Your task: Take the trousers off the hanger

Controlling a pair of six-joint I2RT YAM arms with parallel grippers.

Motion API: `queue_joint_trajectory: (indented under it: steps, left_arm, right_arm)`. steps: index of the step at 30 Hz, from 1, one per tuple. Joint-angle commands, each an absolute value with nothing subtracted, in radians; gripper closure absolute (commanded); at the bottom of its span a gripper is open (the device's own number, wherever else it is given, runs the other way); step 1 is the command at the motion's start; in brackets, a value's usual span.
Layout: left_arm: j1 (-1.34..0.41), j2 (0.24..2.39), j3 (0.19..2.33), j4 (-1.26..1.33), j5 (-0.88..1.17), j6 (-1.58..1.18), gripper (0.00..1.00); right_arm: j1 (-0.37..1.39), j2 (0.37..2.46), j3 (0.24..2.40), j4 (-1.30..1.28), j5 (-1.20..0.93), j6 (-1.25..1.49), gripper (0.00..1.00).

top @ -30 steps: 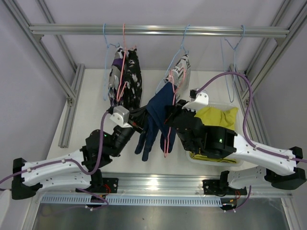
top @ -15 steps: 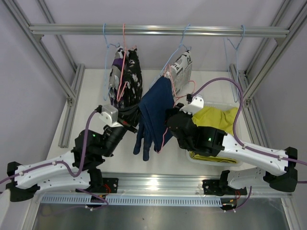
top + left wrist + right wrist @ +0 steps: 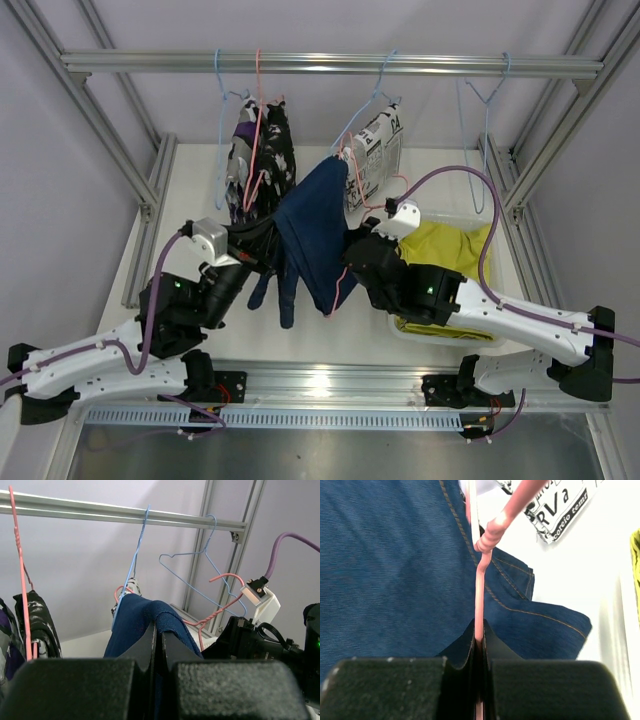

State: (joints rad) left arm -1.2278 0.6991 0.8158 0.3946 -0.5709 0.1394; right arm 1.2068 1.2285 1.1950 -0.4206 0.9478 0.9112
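Navy blue trousers (image 3: 305, 235) hang in mid-air between my two arms, draped over a pink hanger (image 3: 341, 292). My left gripper (image 3: 268, 257) is shut on a fold of this navy cloth (image 3: 142, 617), pinched between its fingertips (image 3: 159, 636). My right gripper (image 3: 352, 255) is shut on the pink hanger wire (image 3: 481, 580), with the denim (image 3: 395, 570) right behind it. Dark patterned trousers (image 3: 262, 165) and a white-and-black patterned pair (image 3: 378, 148) hang from the rail. Yellow-green trousers (image 3: 452, 245) lie in a bin.
The aluminium rail (image 3: 330, 64) crosses the back, with an empty blue hanger (image 3: 486, 100) at its right. A white bin (image 3: 478, 338) sits under my right arm. Frame posts stand on both sides. Another pink hanger (image 3: 20, 570) hangs at the left of the left wrist view.
The left gripper has shifted left and the right one has moved down, carrying trousers and hanger. The navy cloth is drawn up and leftward, bunched wider; its legs hang further left.
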Motion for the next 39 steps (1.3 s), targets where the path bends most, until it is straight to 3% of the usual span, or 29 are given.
queue_joint_trajectory:
  steps: [1, 21, 23, 26, 31, 39]
  left_arm:
    - [-1.227, 0.693, 0.781, 0.468, -0.575, 0.108, 0.99]
    - [-1.227, 0.716, 0.585, 0.433, -0.608, -0.087, 0.98]
    - [-1.227, 0.718, 0.575, 0.417, -0.598, -0.106, 0.82]
    - [-1.227, 0.724, 0.551, 0.422, -0.565, -0.147, 0.73]
    - [-1.227, 0.715, 0.505, 0.488, -0.387, -0.153, 0.43]
    - [-1.229, 0.709, 0.535, 0.448, -0.066, -0.107, 0.31]
  right_arm:
    - [1.209, 1.204, 1.227, -0.368, 0.919, 0.905, 1.00]
    - [1.236, 1.097, 1.457, -0.370, 0.890, 0.741, 1.00]
    - [1.236, 1.106, 1.476, -0.374, 0.891, 0.730, 1.00]
    - [1.236, 1.118, 1.505, -0.367, 0.890, 0.707, 1.00]
    - [1.236, 1.135, 1.542, -0.362, 0.885, 0.684, 1.00]
    - [1.223, 1.143, 1.568, -0.354, 0.867, 0.670, 1.00]
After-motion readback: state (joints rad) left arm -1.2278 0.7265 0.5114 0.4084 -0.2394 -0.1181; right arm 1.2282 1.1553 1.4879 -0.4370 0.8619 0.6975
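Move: The left fingers are already shut on the edge of the navy trousers, whose middle lies about 5 cm to that hand's right, 3 cm ahead and 9 cm below. From the right hand, which already holds the pink hanger's wire, the trousers' middle is some 5 cm left, 1 cm back and 4 cm higher. Newsprint-patterned trousers hang roughly 16 cm ahead and 5 cm right of the right hand. The tray of yellow trousers is about 20 cm to its right, level with it and 26 cm below. Still pinching the navy trousers, the left hand carries their edge about 12 cm down and slightly right. It then spreads its fingers wide and lets the cloth go, easing right and back while turning clockwise. Meanwhile the right hand keeps its hold on the pink hanger and hoists it some 14 cm, rolling its left side up and tipping its fingers upward a little. ##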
